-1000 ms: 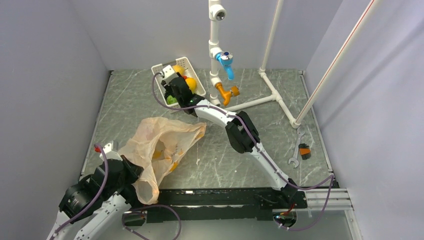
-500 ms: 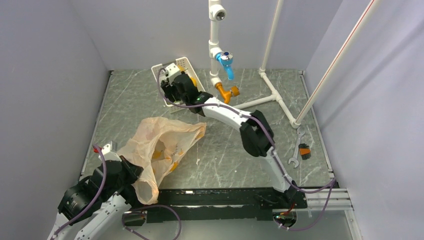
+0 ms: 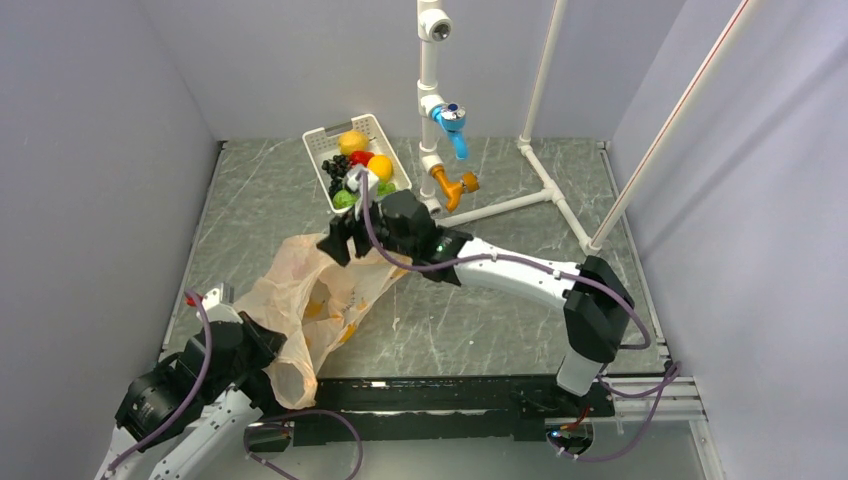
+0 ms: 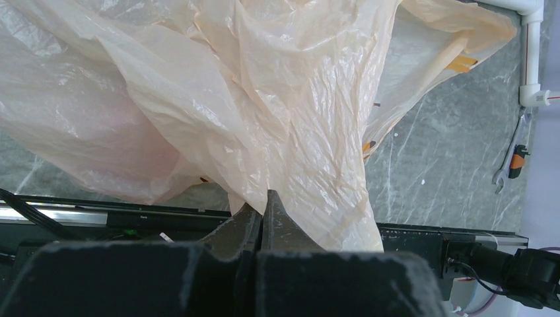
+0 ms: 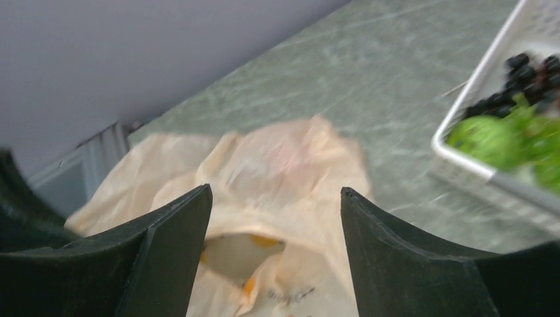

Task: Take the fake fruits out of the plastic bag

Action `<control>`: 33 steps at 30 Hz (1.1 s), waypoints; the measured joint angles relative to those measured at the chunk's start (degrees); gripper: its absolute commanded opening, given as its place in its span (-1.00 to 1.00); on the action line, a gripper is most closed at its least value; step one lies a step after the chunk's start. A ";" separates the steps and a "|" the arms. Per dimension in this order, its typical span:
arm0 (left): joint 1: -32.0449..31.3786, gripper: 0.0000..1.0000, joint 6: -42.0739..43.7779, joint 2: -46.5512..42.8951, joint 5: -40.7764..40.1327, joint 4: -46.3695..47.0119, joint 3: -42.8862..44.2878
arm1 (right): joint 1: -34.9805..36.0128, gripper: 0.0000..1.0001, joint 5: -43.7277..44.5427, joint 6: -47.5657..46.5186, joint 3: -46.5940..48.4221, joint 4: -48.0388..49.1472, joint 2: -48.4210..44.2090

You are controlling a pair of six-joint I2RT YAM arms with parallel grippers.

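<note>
The peach-orange plastic bag (image 3: 320, 295) lies crumpled on the left of the table. My left gripper (image 4: 264, 201) is shut on a fold of the bag (image 4: 264, 99) at its near end (image 3: 268, 350). My right gripper (image 3: 335, 245) hovers open over the bag's far end, its mouth (image 5: 251, 254) showing between the fingers, with nothing held (image 5: 276, 198). A pinkish round item shows inside. In the white basket (image 3: 318, 137) lie a red apple (image 3: 362, 157), a round green fruit (image 3: 345, 198) (image 5: 485, 139) and a green grape bunch (image 3: 385, 187).
The basket also holds a yellow lemon (image 3: 352, 140), an orange fruit (image 3: 380, 167) and black grapes (image 3: 338, 165). A white pipe frame (image 3: 545, 190) with blue and orange valves stands at the back. A wrench (image 3: 590, 318) lies at the right edge.
My right arm has pulled back out of the basket and swung down-left over the bag, with its jaws opening wider. The left gripper and the bag have not moved.
</note>
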 measured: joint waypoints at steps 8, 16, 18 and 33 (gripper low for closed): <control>0.00 -1.00 -0.17 -0.94 -0.02 0.00 0.00 | 2.36 0.11 -5.27 5.18 -14.14 12.22 -3.65; 0.00 -1.00 -0.63 -2.47 -0.09 -0.04 -0.04 | 7.85 0.09 -1.77 14.38 -26.71 34.10 -3.32; 0.00 -1.00 -0.63 -2.49 -0.07 -0.02 -0.04 | 10.16 0.08 0.66 14.67 -27.63 38.01 -2.10; 0.00 -1.00 -0.63 -2.71 -0.09 -0.04 -0.04 | 14.88 0.10 11.32 12.31 -24.02 43.82 14.51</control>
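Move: The plastic bag's open mouth, with fruits inside, lies about 9 cm back from the right hand, 3 cm to its left and some 17 cm below. From this hand, the left gripper pinching the bag's rim is roughly 17 cm back, 12 cm left and 11 cm lower; the white basket is about 29 cm ahead, 3 cm left and 21 cm below. For the left hand, the mouth is some 8 cm ahead, 9 cm to the right and 6 cm below. Back from the basket side and then mostly down, drifting left, the right hand returns to the bag's mouth: roughly 12 cm back with a little sinking, then about 9 cm lower. Its fingers, still pointing left and nearly level, narrow from wide to about half open, with the tips reaching in behind the rim flap; the wrist rolls some 20 degrees and partly back. The left gripper stays put, keeping its pinch on the rim. ##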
